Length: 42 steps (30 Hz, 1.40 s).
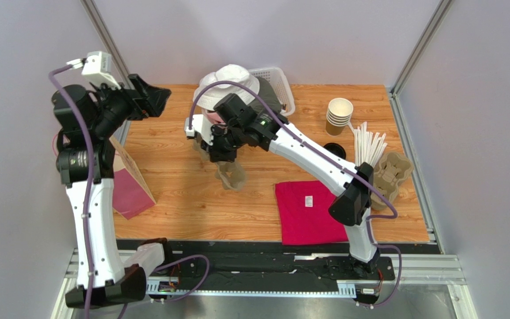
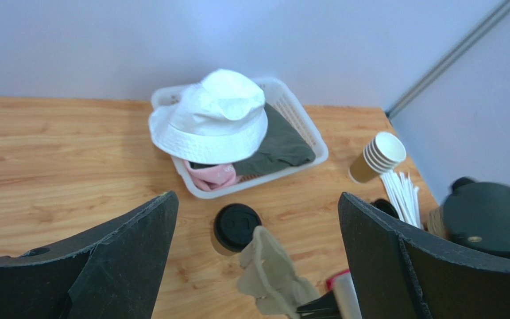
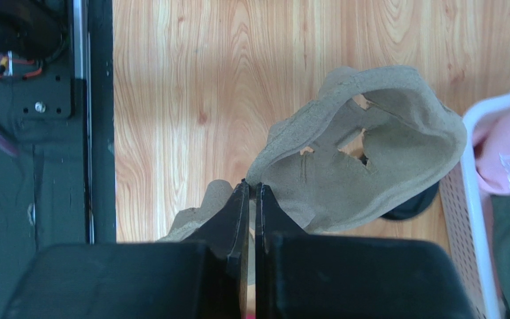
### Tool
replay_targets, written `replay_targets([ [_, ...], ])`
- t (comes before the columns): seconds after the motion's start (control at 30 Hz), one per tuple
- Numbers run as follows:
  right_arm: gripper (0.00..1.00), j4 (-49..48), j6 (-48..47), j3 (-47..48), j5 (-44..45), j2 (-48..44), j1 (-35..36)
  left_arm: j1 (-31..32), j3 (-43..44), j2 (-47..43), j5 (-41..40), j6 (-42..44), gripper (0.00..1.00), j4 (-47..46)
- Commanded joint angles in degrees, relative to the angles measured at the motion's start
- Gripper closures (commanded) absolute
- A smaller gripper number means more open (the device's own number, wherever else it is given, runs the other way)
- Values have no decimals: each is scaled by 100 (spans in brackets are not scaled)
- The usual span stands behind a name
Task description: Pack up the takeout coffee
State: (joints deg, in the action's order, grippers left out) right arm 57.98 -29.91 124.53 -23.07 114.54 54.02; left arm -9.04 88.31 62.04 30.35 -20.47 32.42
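Observation:
The takeout coffee [image 2: 236, 227], a tan cup under a round black lid, stands upright on the wooden table just in front of the white basket. In the right wrist view only an edge of its lid [image 3: 409, 207] shows past the carrier. In the top view the right arm hides it. My right gripper [image 1: 223, 158] [image 3: 252, 185] is shut on the rim of a grey-brown pulp cup carrier [image 3: 371, 159] [image 1: 232, 176] [image 2: 271, 269], held tilted high above the table. My left gripper [image 1: 152, 94] [image 2: 256, 197] is open and empty, raised high at the table's left.
A white basket [image 2: 257, 179] with a white hat [image 1: 228, 81] and clothes stands at the back. A pink and brown paper bag [image 1: 131, 174] lies at the left. A magenta cloth [image 1: 307, 211] lies front centre. Lidless cups [image 1: 339, 114], white straws [image 1: 369, 143], black lids [image 1: 334, 150] and spare carriers [image 1: 391, 174] are at the right.

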Motion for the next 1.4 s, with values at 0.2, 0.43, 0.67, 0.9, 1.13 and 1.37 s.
replay_targets([
  [0.2, 100, -1262, 723, 1395, 373, 1604, 285, -739, 739, -729, -1214, -28, 1, 721],
  [0.43, 100, -2087, 724, 1531, 751, 2160, 443, -792, 925, -799, -1672, 201, 1, 879],
  [0.67, 100, -2738, 680, 1382, 1094, 2564, 469, -819, 644, -922, -1716, 184, 1, 880],
  [0.9, 95, -3345, 846, 1249, 1182, 2819, 469, -898, 669, -869, -1831, 245, 1, 1046],
  [1.13, 51, -3539, 1092, 1451, 1138, 2837, 452, -907, 679, -799, -1918, 509, 1, 1319],
  [1.37, 13, -3346, 1786, 2128, 910, 2618, 364, -959, 705, -615, -2480, 816, 1, 1924],
])
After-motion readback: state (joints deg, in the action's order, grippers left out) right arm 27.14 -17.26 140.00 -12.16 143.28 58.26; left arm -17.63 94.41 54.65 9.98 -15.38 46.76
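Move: My right hand holds the cup carrier, hanging tilted. The bare table spot for it lies roughly 17 cm left, 8 cm ahead and 16 cm below. The lidded coffee cup stands about 12 cm ahead and 2 cm left, the paper bag some 34 cm left and 1 cm back, the laundry basket about 29 cm ahead and 5 cm right. From my left hand that spot is almost straight below, around 35 cm down, 1 cm ahead and 1 cm left. I carry the pinched carrier with my right hand about 15 cm left, down some 12 and forward 8, to the clear table between coffee cup and bag; there I open my fingers wide, let it go and start to rise. My open, empty left hand swings up, left and back out of the way, turning about 25 degrees counter-clockwise, then sinks a few centimetres. ##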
